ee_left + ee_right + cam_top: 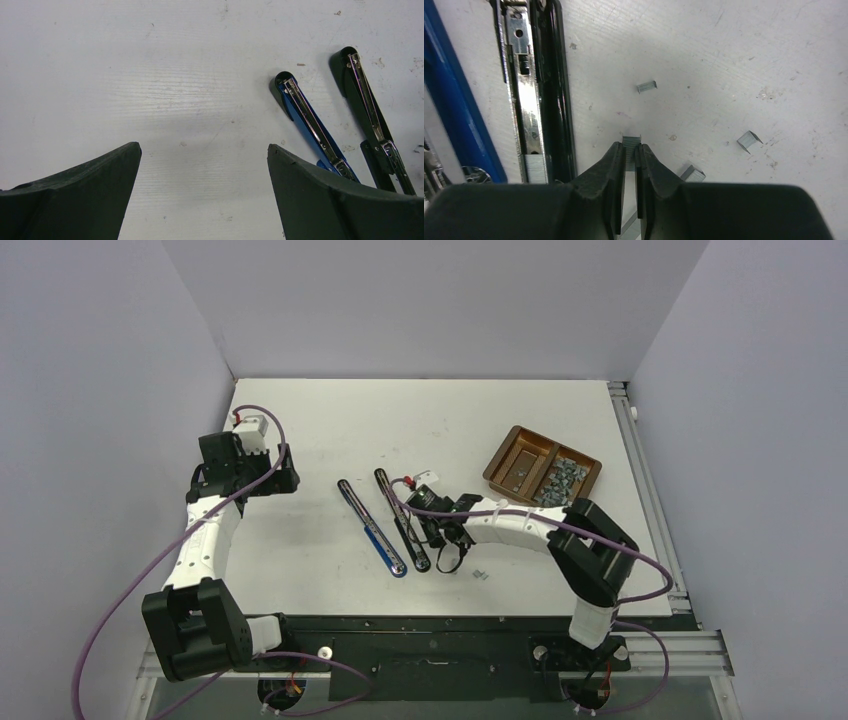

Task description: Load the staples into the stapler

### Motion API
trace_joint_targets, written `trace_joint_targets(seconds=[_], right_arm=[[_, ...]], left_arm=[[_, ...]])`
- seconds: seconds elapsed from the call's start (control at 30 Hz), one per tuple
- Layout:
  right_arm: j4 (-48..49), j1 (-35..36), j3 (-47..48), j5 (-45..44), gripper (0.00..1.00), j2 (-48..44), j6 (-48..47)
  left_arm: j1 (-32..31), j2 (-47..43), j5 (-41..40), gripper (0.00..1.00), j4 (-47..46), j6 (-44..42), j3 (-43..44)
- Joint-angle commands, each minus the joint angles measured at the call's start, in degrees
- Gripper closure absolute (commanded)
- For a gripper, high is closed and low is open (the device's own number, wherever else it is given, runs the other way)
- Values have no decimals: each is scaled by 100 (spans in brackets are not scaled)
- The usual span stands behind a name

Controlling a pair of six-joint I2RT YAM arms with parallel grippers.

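Observation:
A black stapler (pixel 549 95) lies swung open on the table, its metal channel (pixel 524 100) facing up with a block of staples (pixel 536 168) at the near end. My right gripper (pixel 631 149) is down at the table just right of it, shut on a short strip of staples (pixel 631 142) that pokes out past the fingertips. Three loose staple pieces (pixel 646 86), (pixel 749 140), (pixel 694 174) lie around it. A blue stapler (pixel 370 527) lies open to the left of the black stapler (pixel 405 520). My left gripper (pixel 204 150) hovers open and empty over bare table, left of both staplers.
A brown two-compartment tray (pixel 520 445) sits at the back right, with a heap of staples (pixel 562 480) in its right half. A loose staple piece (pixel 481 575) lies near the right arm. Grey walls close in the table on both sides and at the back.

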State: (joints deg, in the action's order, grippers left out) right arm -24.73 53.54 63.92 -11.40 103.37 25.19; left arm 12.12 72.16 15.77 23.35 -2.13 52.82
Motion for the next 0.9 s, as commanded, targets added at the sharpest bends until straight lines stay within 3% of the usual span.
trace_joint_targets(seconds=[0.0, 0.33, 0.87], right_arm=[[124, -41, 74, -321, 91, -797, 243], [921, 222, -256, -402, 91, -1541, 439], [1867, 1383, -161, -892, 91, -980, 436]], left_arm=[[45, -50, 152, 4, -73, -4, 267], [48, 153, 78, 4, -96, -6, 326], [45, 260, -14, 4, -68, -99, 361]])
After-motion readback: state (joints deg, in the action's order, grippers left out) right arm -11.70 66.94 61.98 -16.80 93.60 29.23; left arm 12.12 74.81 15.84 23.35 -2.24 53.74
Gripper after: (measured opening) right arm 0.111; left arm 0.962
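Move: The right hand, just above the table with a staple strip already pinched, is bound for the near, loading end of the blue stapler, about 8 cm to its left, 3 cm back and nearly level with it. The near part of the black stapler stands between, some 3 cm left and 2 cm back; a loose staple strip lies about 3 cm to the hand's right. From the idle left hand, the blue stapler's near end is roughly 23 cm right, 12 cm back and 13 cm below. Keeping its pinch on the staple strip, the right hand lifts it off the table about 10 cm almost straight up, then swings left and somewhat back over the near part of the black stapler, some 9 cm left in all, and starts to sink slightly over the near end of the blue stapler. On the way the wrist tips about 20 degrees, its left side rising and the fingers slanting farther forward and left, and late on it begins turning a little counter-clockwise. ##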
